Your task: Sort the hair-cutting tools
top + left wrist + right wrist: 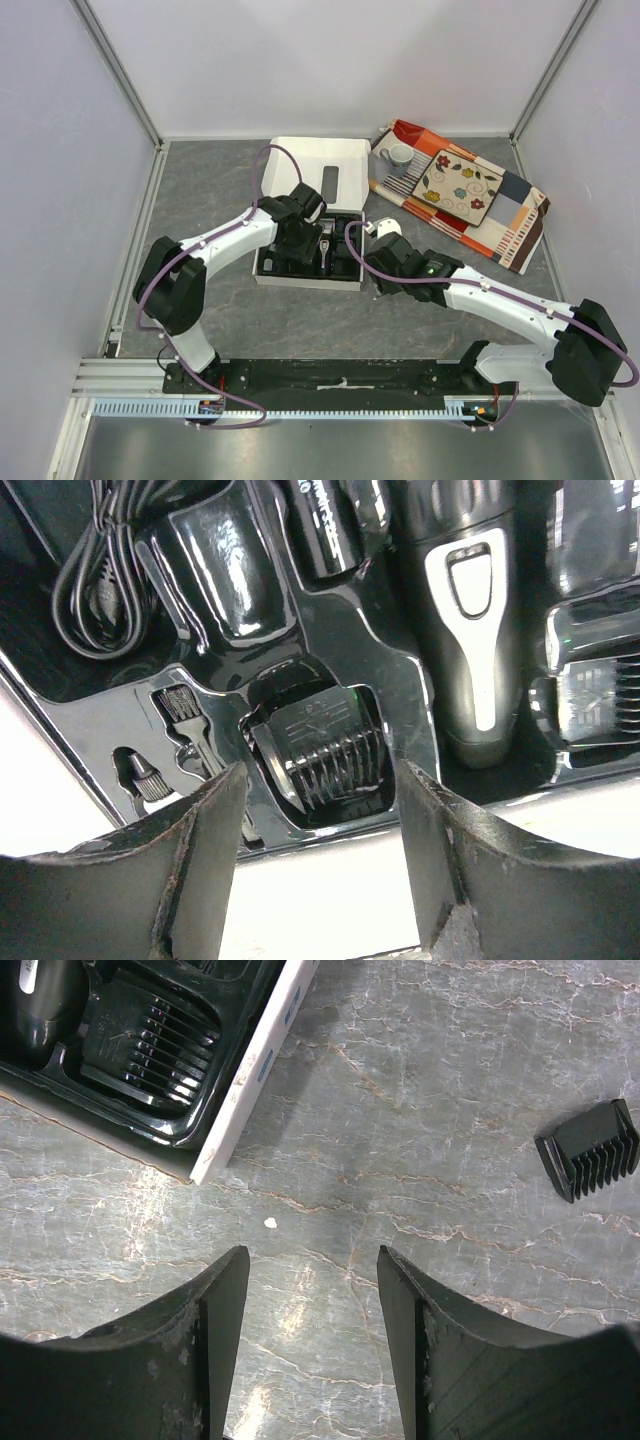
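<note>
The white box [343,153] lies open with a black tray [340,630] of hair-cutting tools. My left gripper [297,250] hangs open low over the tray's near side. Between its fingers [215,810] shows a black comb attachment [320,750] seated in its recess, not touched. The black-and-silver clipper [470,630] lies to its right, and the coiled black cable [100,590] sits at the upper left. My right gripper [312,1255] is open and empty above bare table, right of the box [250,1070]. A loose black comb attachment [590,1150] lies on the table further right.
A small brush [185,715] and more combs [600,690] fill other tray recesses. A patterned cloth [520,215] at the back right carries a flowered plate [458,187] and a grey mug [399,157]. White walls enclose the grey marble table [210,170].
</note>
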`<state>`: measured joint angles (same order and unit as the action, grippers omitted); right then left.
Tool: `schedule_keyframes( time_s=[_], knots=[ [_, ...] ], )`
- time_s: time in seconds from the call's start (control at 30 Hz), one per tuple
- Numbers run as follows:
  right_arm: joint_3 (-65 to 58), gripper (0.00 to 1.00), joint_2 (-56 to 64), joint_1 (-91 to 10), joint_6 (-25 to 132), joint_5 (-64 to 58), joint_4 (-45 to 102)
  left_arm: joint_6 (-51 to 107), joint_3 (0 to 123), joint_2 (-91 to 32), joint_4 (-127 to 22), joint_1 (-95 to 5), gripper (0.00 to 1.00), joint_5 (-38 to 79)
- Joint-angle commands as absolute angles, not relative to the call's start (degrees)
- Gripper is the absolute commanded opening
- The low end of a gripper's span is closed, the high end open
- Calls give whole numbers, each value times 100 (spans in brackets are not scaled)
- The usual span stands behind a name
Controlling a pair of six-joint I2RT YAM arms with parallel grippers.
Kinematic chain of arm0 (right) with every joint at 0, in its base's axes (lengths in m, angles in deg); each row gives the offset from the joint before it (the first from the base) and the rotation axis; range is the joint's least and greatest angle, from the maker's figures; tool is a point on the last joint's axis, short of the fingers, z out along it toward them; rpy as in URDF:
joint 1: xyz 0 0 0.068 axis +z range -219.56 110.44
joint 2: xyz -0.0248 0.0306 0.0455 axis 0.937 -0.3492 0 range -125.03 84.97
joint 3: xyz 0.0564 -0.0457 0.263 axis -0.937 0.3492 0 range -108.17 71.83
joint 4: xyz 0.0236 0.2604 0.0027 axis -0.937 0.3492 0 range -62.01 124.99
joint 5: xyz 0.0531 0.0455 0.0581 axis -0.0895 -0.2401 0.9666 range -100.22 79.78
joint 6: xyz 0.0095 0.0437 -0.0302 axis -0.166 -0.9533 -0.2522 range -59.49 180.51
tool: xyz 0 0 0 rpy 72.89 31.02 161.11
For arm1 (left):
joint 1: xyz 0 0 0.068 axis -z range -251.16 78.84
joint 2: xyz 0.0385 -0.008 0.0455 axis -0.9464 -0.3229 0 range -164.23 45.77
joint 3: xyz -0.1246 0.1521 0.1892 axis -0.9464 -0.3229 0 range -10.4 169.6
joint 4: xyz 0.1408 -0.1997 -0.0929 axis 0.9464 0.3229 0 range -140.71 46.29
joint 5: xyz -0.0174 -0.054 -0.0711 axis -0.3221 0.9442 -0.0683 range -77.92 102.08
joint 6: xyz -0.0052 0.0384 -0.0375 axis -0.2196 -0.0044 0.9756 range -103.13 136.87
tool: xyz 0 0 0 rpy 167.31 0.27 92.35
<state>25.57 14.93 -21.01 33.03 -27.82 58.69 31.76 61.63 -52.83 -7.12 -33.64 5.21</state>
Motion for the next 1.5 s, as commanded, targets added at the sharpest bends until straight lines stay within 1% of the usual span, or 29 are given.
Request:
schedule_keyframes(
  time_s=[0.0,0.1,0.2,0.23,0.3,0.33,0.4,0.77,1.47],
  knots=[
    [2419,62,1475,-2078,3265,-2709,5752,3067,6580,-4801,-782,-3337,68,637],
    [2410,62,1475,-2078,3248,-2718,5752,3075,6624,-4634,-703,-3337,66,531],
    [2410,62,1475,-2078,3221,-2683,5752,3084,6616,-4528,-694,-3346,55,514],
    [2419,62,1475,-2070,3186,-2674,5752,3093,6615,-4519,-685,-3346,42,522],
    [2436,62,1492,-2078,3186,-2674,5752,3102,6607,-4563,-668,-3346,29,549],
    [2445,62,1501,-2078,3177,-2683,5752,3111,6607,-4581,-668,-3346,15,584],
    [2480,62,1510,-2078,3168,-2674,5761,3137,6580,-4651,-668,-3346,3,601],
    [2577,62,1545,-2078,3133,-2656,5717,3260,6071,-4862,-966,-3346,2,478],
    [2683,62,1589,-2070,3142,-2639,5708,3251,5482,-5100,-1582,-3416,2,584]
  ],
)
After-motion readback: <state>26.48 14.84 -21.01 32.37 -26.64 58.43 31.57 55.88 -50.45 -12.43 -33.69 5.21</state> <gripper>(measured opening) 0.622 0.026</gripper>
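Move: The comb guard sits tilted in its tray slot right under the left hand, about 1 cm ahead of the open fingers and 2 cm below them. The small brush is some 4 cm to the left of the guard and level with it; the clipper lies roughly 6 cm to its right, its middle about 6 cm farther out. From the right hand, the guard is about 21 cm to the left, 5 cm ahead and a little lower. Straight up off the comb guard goes the left hand, about 5 cm and drifting slightly forward and right, while the open fingers shut completely on nothing. It then turns back and sinks some 6 cm, ending a little lower than it began, and seems to press the closed fingertips down on the near, toothed part of the guard. ##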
